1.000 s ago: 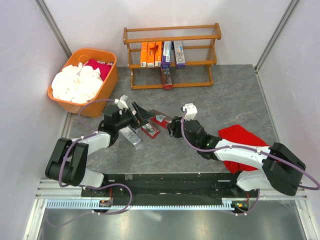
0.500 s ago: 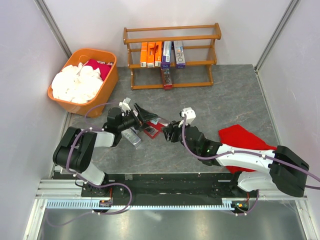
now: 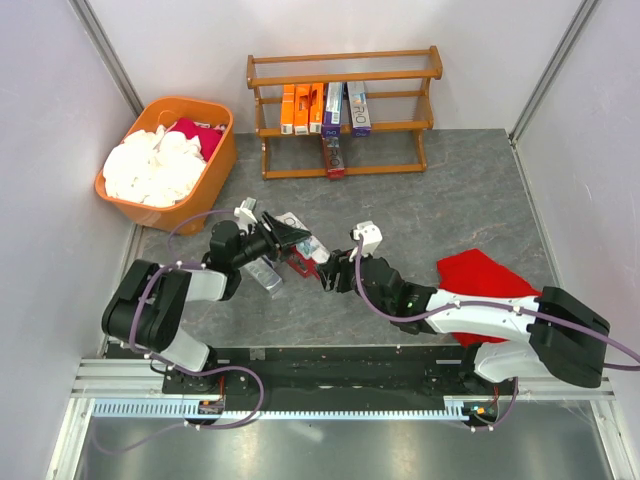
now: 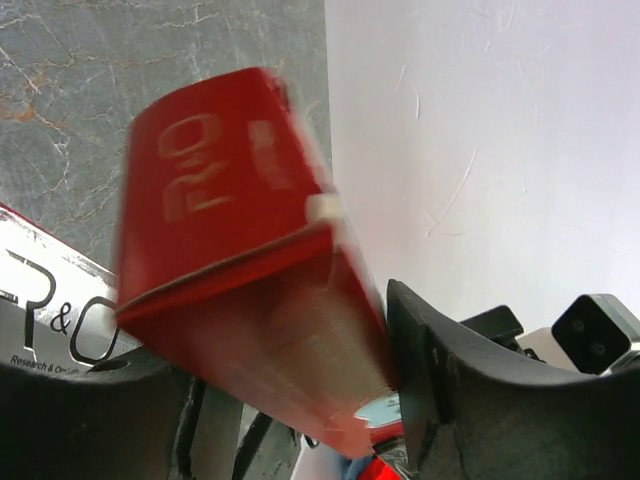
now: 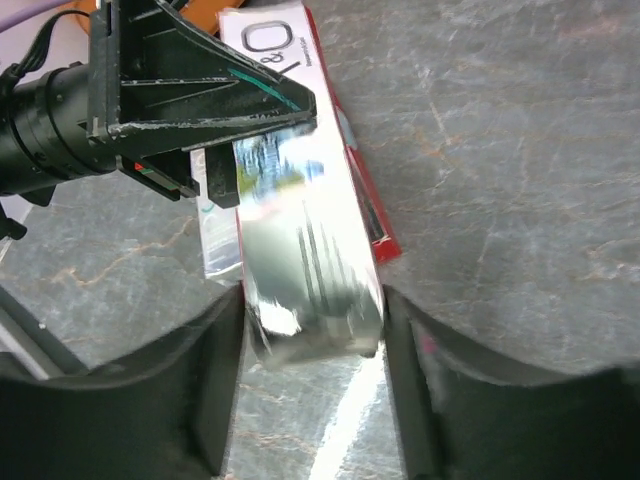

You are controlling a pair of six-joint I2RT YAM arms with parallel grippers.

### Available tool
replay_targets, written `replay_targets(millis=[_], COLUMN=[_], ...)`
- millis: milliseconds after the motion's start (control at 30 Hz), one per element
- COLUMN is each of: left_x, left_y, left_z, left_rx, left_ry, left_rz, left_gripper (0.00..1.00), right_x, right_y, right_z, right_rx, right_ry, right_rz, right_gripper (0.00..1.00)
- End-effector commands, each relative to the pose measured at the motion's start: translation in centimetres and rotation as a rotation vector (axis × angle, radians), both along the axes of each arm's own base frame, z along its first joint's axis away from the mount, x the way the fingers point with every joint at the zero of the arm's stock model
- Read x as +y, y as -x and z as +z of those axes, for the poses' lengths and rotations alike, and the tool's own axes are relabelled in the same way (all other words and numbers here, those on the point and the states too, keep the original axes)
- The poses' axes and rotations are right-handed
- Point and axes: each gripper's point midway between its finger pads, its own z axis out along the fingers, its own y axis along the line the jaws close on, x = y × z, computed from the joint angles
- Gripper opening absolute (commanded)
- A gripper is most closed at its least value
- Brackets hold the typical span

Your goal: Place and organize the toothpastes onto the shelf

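A red-and-silver toothpaste carton (image 3: 304, 242) hangs just above the table between both arms. My left gripper (image 3: 287, 236) is shut on its far end; in the left wrist view the red carton (image 4: 235, 250) fills my left gripper (image 4: 270, 400). My right gripper (image 3: 323, 274) holds the near end. In the right wrist view my right gripper (image 5: 310, 370) has both fingers against the carton (image 5: 305, 260), and the left gripper (image 5: 285, 125) clamps it further up. The shelf (image 3: 345, 57) stands at the back with orange cartons (image 3: 300, 108) and purple-and-white cartons (image 3: 346, 107) upright on its middle tier.
A silver carton (image 3: 265, 273) and a red carton (image 3: 300, 265) lie on the table under the arms. One red carton (image 3: 334, 156) sits on the shelf's lower tier. An orange tub (image 3: 216, 176) of cloths stands at the back left. A red cloth (image 3: 487, 277) lies under my right arm.
My right gripper carried the carton leftward to the left gripper. My left gripper, open before, has closed on the carton's far end.
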Motion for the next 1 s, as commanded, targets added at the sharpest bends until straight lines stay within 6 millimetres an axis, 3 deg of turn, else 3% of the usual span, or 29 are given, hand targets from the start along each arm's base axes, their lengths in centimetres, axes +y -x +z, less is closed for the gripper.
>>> replay_targets(millis=[0,133,267,400,467,500,533,600,833,967], left_x=[0.4,1.2,1.9,2.4,2.5,2.6,2.7,2.7,2.7,2.7], left_y=[0.0,0.0,-0.1,0.1,0.1,0.2,0.2,0.3,0.7,1.0], left_z=[1.8,2.5,2.8,3.1,3.2,3.6,3.7,4.1,5.2,6.1], left_rx=[-0.112,-0.146,-0.156,-0.169,-0.176,-0.188,-0.193,-0.207,-0.248,-0.28], left_ry=[-0.033,-0.053,-0.069,-0.071,-0.079,-0.077,-0.079,-0.077,-0.057,-0.038], left_rz=[0.02,0.047,0.065,0.072,0.075,0.077,0.077,0.076,0.066,0.052], left_gripper=[0.6,0.6,0.6,0.6,0.6,0.6,0.6,0.6,0.61,0.61], right_x=[1.7,2.1,2.6,2.2,2.1,2.0,1.8,1.7,3.2,2.6], right_y=[-0.3,0.1,0.5,-0.6,-0.6,-0.8,-0.8,-1.2,0.6,0.9], right_z=[2.6,3.3,4.5,5.3,4.8,5.9,4.8,5.1,2.8,1.5], right_rx=[-0.015,0.008,0.064,0.169,0.225,0.254,0.289,0.313,0.454,0.478], right_ry=[-0.095,-0.141,-0.228,-0.356,-0.418,-0.504,-0.518,-0.575,-0.626,-0.635], right_rz=[0.025,0.053,0.112,0.155,0.188,0.226,0.228,0.247,0.366,0.354], right_gripper=[0.77,0.97,0.98,0.98,0.98,0.98,0.98,0.98,0.98,0.95])
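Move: In the left fingers, the toothpaste box has its middle right at that hand, about 1 cm to its right. From the right hand, whose fingers are still on the near end, that middle lies some 7 cm ahead and 5 cm left, about level. Below, the red toothpaste box on the table is about 2 cm ahead, 6 cm left and 11 cm down from the right hand; the silver box is roughly 15 cm left, 1 cm back and equally low. Opening wide, the right fingers let go of the near end of the toothpaste box. The right hand then darts forward and up about 3 cm and drops back again, ending 2.5 cm farther left, its left side rolled up and fingertips tipped down, both some 30 degrees, with a smaller counter-clockwise turn. Still pinching the box, the left hand rises about 3 cm and shifts nearly as far left. ##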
